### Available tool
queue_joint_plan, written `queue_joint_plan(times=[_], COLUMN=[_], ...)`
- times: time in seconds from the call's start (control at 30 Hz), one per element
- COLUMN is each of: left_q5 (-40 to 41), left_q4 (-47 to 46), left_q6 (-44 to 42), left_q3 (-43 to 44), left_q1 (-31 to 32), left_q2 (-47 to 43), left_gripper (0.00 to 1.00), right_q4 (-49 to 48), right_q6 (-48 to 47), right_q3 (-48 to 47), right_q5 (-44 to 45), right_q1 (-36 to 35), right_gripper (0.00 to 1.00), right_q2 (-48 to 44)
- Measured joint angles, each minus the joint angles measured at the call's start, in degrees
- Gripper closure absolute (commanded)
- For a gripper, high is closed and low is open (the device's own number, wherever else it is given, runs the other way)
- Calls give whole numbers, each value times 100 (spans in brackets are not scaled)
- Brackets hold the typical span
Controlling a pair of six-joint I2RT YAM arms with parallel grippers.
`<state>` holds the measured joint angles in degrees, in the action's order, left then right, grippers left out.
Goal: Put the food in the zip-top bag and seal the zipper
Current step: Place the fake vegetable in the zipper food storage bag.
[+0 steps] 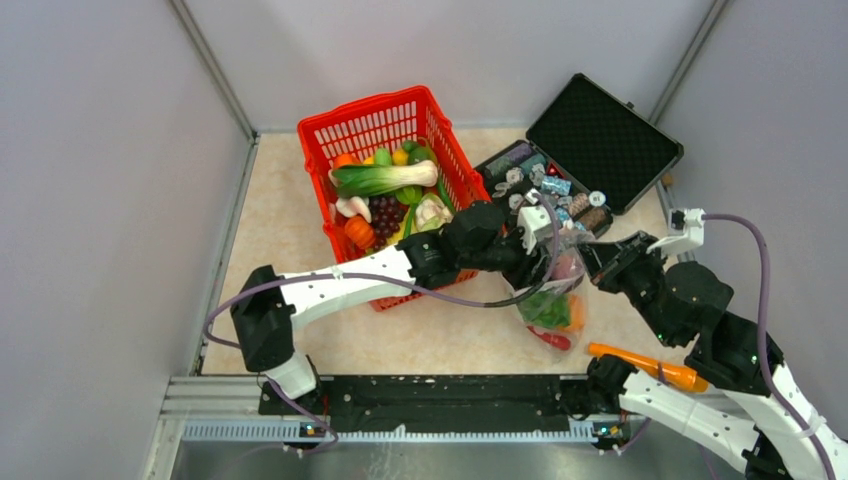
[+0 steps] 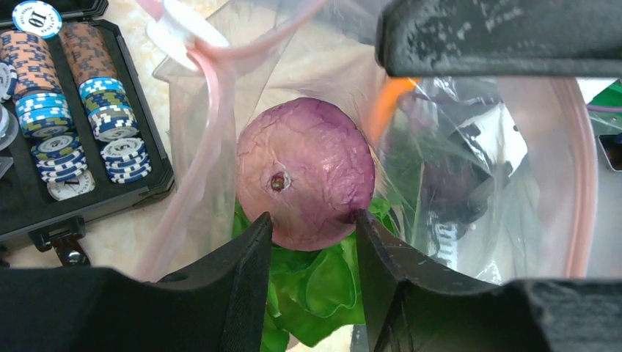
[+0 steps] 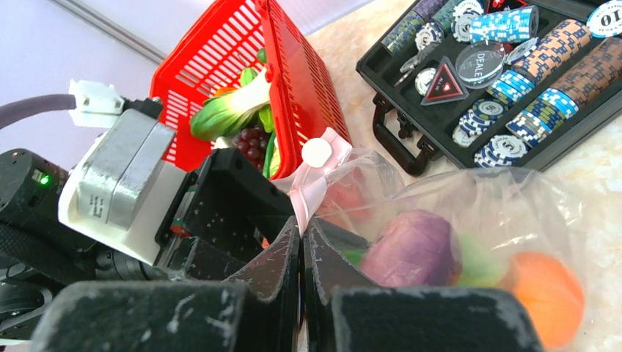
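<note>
The clear zip-top bag (image 1: pixel 552 300) hangs from my right gripper between my two arms, its mouth held up and open. My right gripper (image 3: pixel 301 224) is shut on the pink zipper (image 3: pixel 312 183) at the mouth edge, just below the white slider (image 3: pixel 317 152). My left gripper (image 2: pixel 312 216) reaches into the mouth with its jaws apart. A purple onion (image 2: pixel 304 172) sits just beyond its fingertips on green lettuce (image 2: pixel 323 286), and both show through the gap. An orange round (image 3: pixel 546 293) and a red chili (image 1: pixel 553 340) also lie in the bag.
The red basket (image 1: pixel 330 130) behind the left arm holds more food: bok choy, grapes, a small pumpkin. An open black case (image 1: pixel 605 130) of poker chips (image 2: pixel 73 110) stands at the back right, close to the bag. An orange carrot (image 1: pixel 650 365) lies beside the right arm's base.
</note>
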<state>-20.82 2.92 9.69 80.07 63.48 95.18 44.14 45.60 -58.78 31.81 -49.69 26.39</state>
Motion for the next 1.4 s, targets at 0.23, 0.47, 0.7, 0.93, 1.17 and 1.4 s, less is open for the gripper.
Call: queue_joint_plan(times=[0.23, 0.47, 0.7, 0.93, 1.17, 1.4], left_q5=[210, 861, 1574, 1947, 2081, 1786], left_q4=[149, 37, -715, -614, -551, -649], left_q6=[2, 81, 162, 153, 48, -13], left_q3=[269, 258, -94, 50, -83, -682], left_q1=[11, 57, 76, 76, 76, 114], left_q2=[326, 562, 557, 455, -140, -979], left_gripper=[47, 50, 45, 37, 39, 26], right_q4=[-168, -286, -254, -201, -94, 339], right_q6=[0, 0, 63, 116, 164, 101], right_q3=[46, 103, 103, 103, 103, -365], right_q5=[-129, -240, -190, 109, 302, 175], right_q1=[0, 0, 0, 0, 0, -13], right_gripper=[100, 100, 100, 100, 100, 100], right_q2=[26, 35, 42, 42, -7, 391])
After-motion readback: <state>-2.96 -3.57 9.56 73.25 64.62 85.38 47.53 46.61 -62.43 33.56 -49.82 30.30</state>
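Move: The onion is already inside the bag, against the left fingertips, its middle about 4 cm to the left hand's right, straight ahead 0 and 4 cm below. The lettuce lies under that hand, some 9 cm down and 2 cm back, 1 cm to its left; the chip case is about 20 cm ahead, 4 cm right and 19 cm down. From the right hand, pinching the rim by the slider, the onion is roughly 10 cm below, 1 cm back and 2 cm right. The onion is left in the bag: the half-open left fingers dip about 3.5 cm beside it while going forward some 6 cm and a little right, turning counter-clockwise about 20 degrees. They then widen and come away from it, rising about 8 cm and going left 5 cm, with some of the forward travel given back, still at the bag's mouth. The right hand stays roughly in place, shut on the rim. ##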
